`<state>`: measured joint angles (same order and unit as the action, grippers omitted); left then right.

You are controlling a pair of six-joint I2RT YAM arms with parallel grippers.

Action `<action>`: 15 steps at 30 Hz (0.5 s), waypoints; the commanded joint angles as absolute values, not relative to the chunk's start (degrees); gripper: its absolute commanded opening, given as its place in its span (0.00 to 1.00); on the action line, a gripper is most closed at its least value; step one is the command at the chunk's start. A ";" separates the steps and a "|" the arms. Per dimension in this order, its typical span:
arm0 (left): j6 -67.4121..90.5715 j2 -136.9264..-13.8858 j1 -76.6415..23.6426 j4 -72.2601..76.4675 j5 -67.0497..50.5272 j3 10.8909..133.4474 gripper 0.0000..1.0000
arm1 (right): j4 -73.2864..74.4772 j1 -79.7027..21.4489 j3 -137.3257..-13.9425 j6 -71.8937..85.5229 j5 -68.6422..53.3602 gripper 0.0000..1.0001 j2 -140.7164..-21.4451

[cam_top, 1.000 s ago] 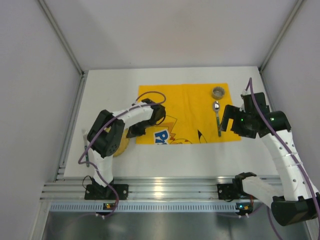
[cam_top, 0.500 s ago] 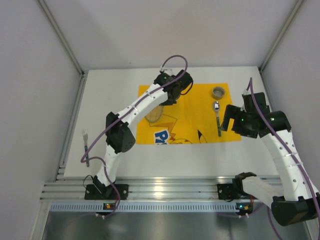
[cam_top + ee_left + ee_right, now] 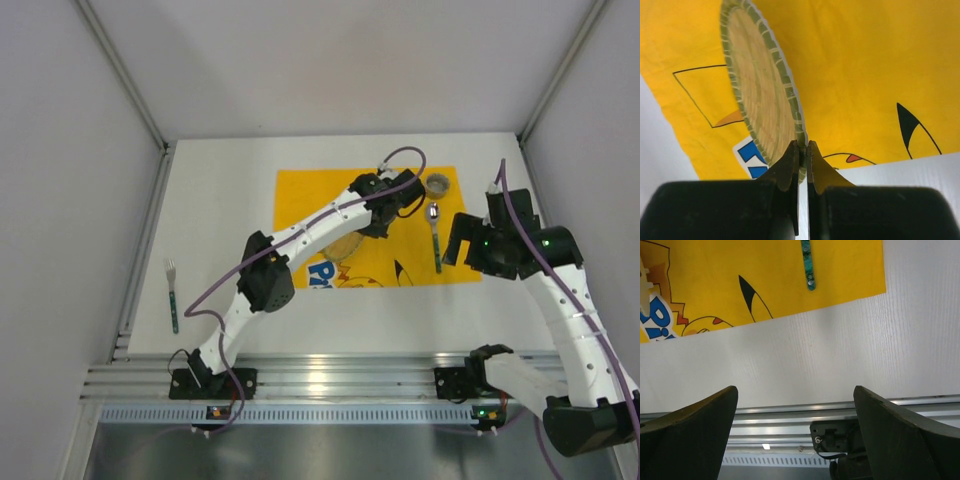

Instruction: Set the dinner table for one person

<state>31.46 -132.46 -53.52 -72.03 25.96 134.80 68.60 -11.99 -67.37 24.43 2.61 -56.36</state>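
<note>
The white dinner table (image 3: 220, 200) carries a yellow placemat (image 3: 310, 195) with blue-and-black print. My left gripper (image 3: 366, 228) is shut on the rim of a round woven plate (image 3: 345, 246) with a green edge, held tilted above the placemat's middle. In the left wrist view the jaws (image 3: 802, 150) pinch the plate's (image 3: 760, 95) edge over the placemat (image 3: 865, 60). A spoon (image 3: 434, 232) with a teal handle lies on the mat's right side, and a small round cup (image 3: 437, 184) stands behind it. My right gripper (image 3: 458, 240) is open and empty beside the spoon.
A fork (image 3: 172, 295) with a teal handle lies on the table near the left edge. The metal rail (image 3: 330, 375) runs along the near edge. Grey walls close in the left, right and back. The right wrist view shows the spoon handle (image 3: 807, 265) and bare table (image 3: 815, 355).
My left arm has swung the woven plate from the table left of the placemat to over its middle. The right arm has barely moved.
</note>
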 commanded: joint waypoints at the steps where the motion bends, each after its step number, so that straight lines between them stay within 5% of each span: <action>1: 27.25 -134.20 -53.96 -65.58 26.10 133.68 0.00 | 67.41 -12.39 -67.06 23.64 3.43 1.00 -55.20; 15: 36.65 -138.34 -54.05 -47.66 24.35 129.29 0.00 | 67.85 -12.39 -63.81 22.94 3.25 1.00 -53.61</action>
<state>30.35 -136.92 -54.35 -60.20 30.09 130.98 68.69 -11.99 -64.27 23.97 2.74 -54.96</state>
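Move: My left hand still pinches the plate's rim, the plate hanging tilted to its left. The middle of the yellow placemat lies about 6 cm ahead of the hand, 2 cm to its right and some 13 cm below. The spoon is roughly 17 cm to the hand's right and 3 cm ahead, the cup 21 cm right and 19 cm ahead. From my right hand, the mat's middle is about 20 cm ahead, 15 cm left, 20 cm below. I lower the plate onto the placemat with my left hand, sinking about 4 cm, quickest at first, while easing some 2.5 cm forward and as much to the right, towards the spoon. My fingers stay shut on the plate's rim, the wrist tipping up only about 5 degrees, and the plate's lower, left edge bears on the cloth. ##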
